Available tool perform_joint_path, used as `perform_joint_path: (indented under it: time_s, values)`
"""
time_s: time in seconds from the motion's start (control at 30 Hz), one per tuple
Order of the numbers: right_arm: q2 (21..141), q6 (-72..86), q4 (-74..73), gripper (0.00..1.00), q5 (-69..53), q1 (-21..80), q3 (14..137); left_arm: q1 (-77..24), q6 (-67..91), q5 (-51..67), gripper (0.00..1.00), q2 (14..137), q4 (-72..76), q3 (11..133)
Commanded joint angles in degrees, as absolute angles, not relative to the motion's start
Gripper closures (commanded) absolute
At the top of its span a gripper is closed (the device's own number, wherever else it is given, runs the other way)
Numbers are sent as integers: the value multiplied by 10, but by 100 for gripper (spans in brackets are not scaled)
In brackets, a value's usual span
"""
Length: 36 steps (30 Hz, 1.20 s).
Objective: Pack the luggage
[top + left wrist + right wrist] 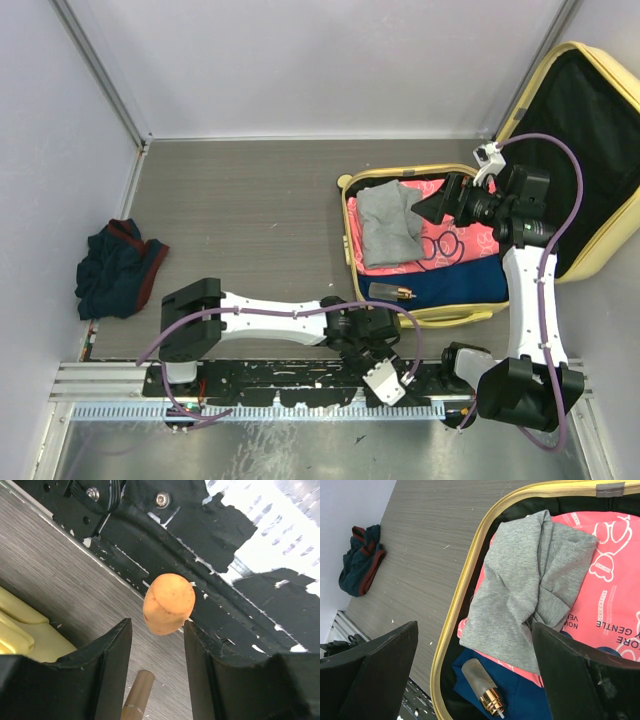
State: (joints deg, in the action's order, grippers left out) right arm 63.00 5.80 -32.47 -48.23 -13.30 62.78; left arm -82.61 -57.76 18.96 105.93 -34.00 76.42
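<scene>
The pale yellow luggage (352, 215) lies open at the right, its black-lined lid (590, 150) leaning on the wall. Inside are a grey garment (388, 225), a pink one (465, 245), a blue one (460, 283) and a frosted bottle with a gold top (392, 291). My right gripper (422, 205) hovers open and empty over the grey garment (530, 580); the bottle (482, 687) lies below it. My left gripper (395, 367) is low at the near rail, open. In the left wrist view an orange egg-shaped sponge (169, 602) sits just beyond the left gripper's (157, 630) fingertips, not held.
A dark green and red garment (120, 268) lies bunched at the table's left, also in the right wrist view (360, 560). A brown cylinder (137, 695) lies on the table between my left fingers. The luggage's yellow corner (20, 635) is to their left. The black taped rail (225, 580) is behind the sponge.
</scene>
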Motion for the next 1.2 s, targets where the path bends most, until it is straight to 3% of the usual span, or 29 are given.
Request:
perform_joint_path:
  time_s: [0.0, 0.23, 0.43, 0.67, 0.8, 1.17]
  values:
    - [615, 65, -301, 0, -500, -137, 627, -826, -603, 176, 55, 1068, -298, 751]
    - [620, 63, -301, 1, -496, -140, 628, -826, -618, 201, 68, 1078, -297, 742]
    - [622, 63, -301, 1, -493, -141, 631, -821, -610, 224, 99, 1046, -339, 740]
    - [633, 68, -293, 1, -493, -142, 639, -738, -476, 299, 100, 937, -386, 783]
    - [640, 68, -293, 1, -493, -143, 644, -686, -386, 254, 100, 906, -337, 801]
    - [653, 61, -294, 1, -491, -142, 645, -591, -348, 202, 99, 1023, -381, 942]
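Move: The orange sponge is right under the left hand, some 4 cm below its half-open fingers, at the table's near edge. The place it will be taken to, the suitcase, has its middle about 27 cm ahead of that hand and 12 cm to its right; the glass bottle inside is 17 cm ahead and 4 cm right. The brown tube stands 10 cm ahead and 4 cm left. From the right hand the sponge is about 27 cm back, 15 cm left and 25 cm below. The left fingertips sink about 2 cm and shut on the orange sponge, pinching its top end, then lift it clear of the table's near edge. Still gripping, the hand swings up and forward, some 16 cm each way, towards the suitcase's near-left corner, turning roughly 40 degrees counter-clockwise; the rise levels off at the end while it keeps going forward. ##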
